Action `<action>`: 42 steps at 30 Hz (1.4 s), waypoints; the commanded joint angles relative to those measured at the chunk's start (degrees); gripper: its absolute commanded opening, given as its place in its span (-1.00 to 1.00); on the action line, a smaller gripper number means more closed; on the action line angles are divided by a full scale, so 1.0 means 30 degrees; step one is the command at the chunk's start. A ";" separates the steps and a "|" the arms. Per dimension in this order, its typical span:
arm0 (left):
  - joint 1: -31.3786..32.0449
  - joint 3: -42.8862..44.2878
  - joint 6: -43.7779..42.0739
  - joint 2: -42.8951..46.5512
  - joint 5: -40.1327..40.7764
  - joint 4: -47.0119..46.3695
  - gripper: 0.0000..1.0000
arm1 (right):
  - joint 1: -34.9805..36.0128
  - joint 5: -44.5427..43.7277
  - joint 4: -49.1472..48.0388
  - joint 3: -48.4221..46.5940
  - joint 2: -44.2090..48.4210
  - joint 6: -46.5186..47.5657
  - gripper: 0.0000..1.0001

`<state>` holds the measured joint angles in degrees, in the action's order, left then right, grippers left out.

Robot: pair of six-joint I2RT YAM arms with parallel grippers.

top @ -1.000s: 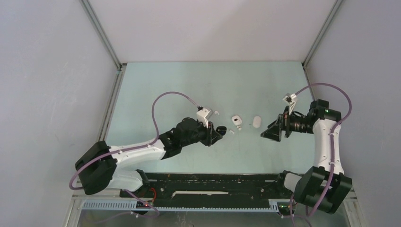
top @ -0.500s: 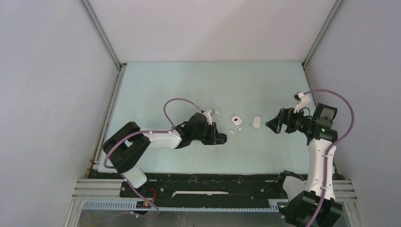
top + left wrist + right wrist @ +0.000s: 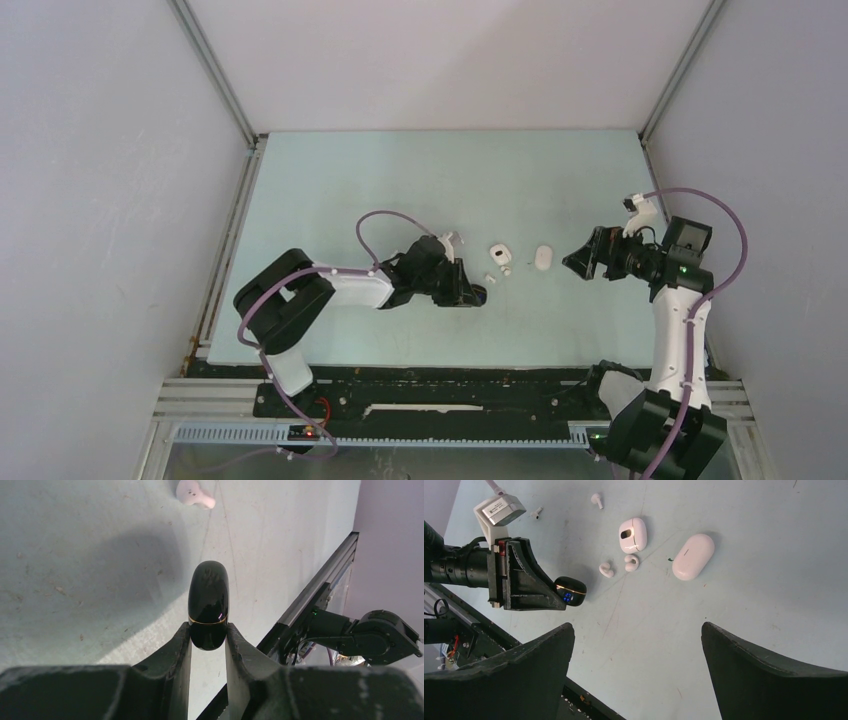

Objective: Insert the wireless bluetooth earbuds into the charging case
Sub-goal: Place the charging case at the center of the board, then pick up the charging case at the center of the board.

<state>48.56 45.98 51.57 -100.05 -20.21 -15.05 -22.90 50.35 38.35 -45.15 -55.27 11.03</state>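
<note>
My left gripper point(image 3: 207, 630) is shut on a glossy black charging case point(image 3: 208, 605) with a gold seam, held just above the table point(image 3: 330, 190). In the right wrist view that case point(image 3: 570, 591) shows a blue display. Two white clip-shaped earbuds point(image 3: 606, 570) point(image 3: 631, 561) lie just beyond it. A stemmed white earbud point(image 3: 597, 500) lies farther off, and one earbud point(image 3: 194, 494) shows ahead in the left wrist view. My right gripper point(image 3: 636, 626) stands open with nothing between its fingers, to the right of a closed white oval case point(image 3: 543, 258).
A small white case point(image 3: 632, 534) with a dark window lies between the black case and the oval one. Another tiny white piece point(image 3: 536, 513) rests near the left wrist camera. The black rail point(image 3: 450, 390) runs along the near table edge.
The left gripper has carried the black case a little to the right and nearer. The right gripper drew back to the right and away early on, then held still.
</note>
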 commanded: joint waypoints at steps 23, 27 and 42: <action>-0.0595 0.0819 -0.5608 0.4763 0.5171 1.1054 -0.16 | -0.0178 0.0127 -0.0866 0.0515 0.0628 0.0569 1.00; -0.0581 0.0179 -0.6209 0.6547 0.6331 1.0948 -0.16 | 0.1062 -0.1234 -0.1415 0.0518 0.0618 0.0944 0.97; 0.0375 -0.4823 -0.5440 1.2214 0.7592 0.1622 0.05 | 1.3029 -1.0075 -0.3605 -0.2806 -0.6469 0.0877 0.51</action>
<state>48.12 32.10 36.49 -67.53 0.47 -0.47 14.68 27.22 31.86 -47.83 -68.93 14.37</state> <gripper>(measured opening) 0.519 0.789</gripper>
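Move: The left hand still holds the charging case just over the board. The bare spot for it lies about 4 cm to this hand's left, 1 cm back and 3 cm below. The beige earbud lies about 4 cm ahead and 3 cm right of the hand, the white case 9 cm ahead and 5 cm right, both some 3 cm lower. From the right hand, the charging case is about 18 cm left, 3 cm back and 15 cm down. The left fingers let go of the charging case, opening while the hand sinks about 2 cm and slides left; the hand then draws clear to the left, some 10 cm in all, and rises. The right hand waits, wide open, then swings quickly about 10 cm left and 6 cm down towards the case, turning counter-clockwise and narrowing its fingers a little. ##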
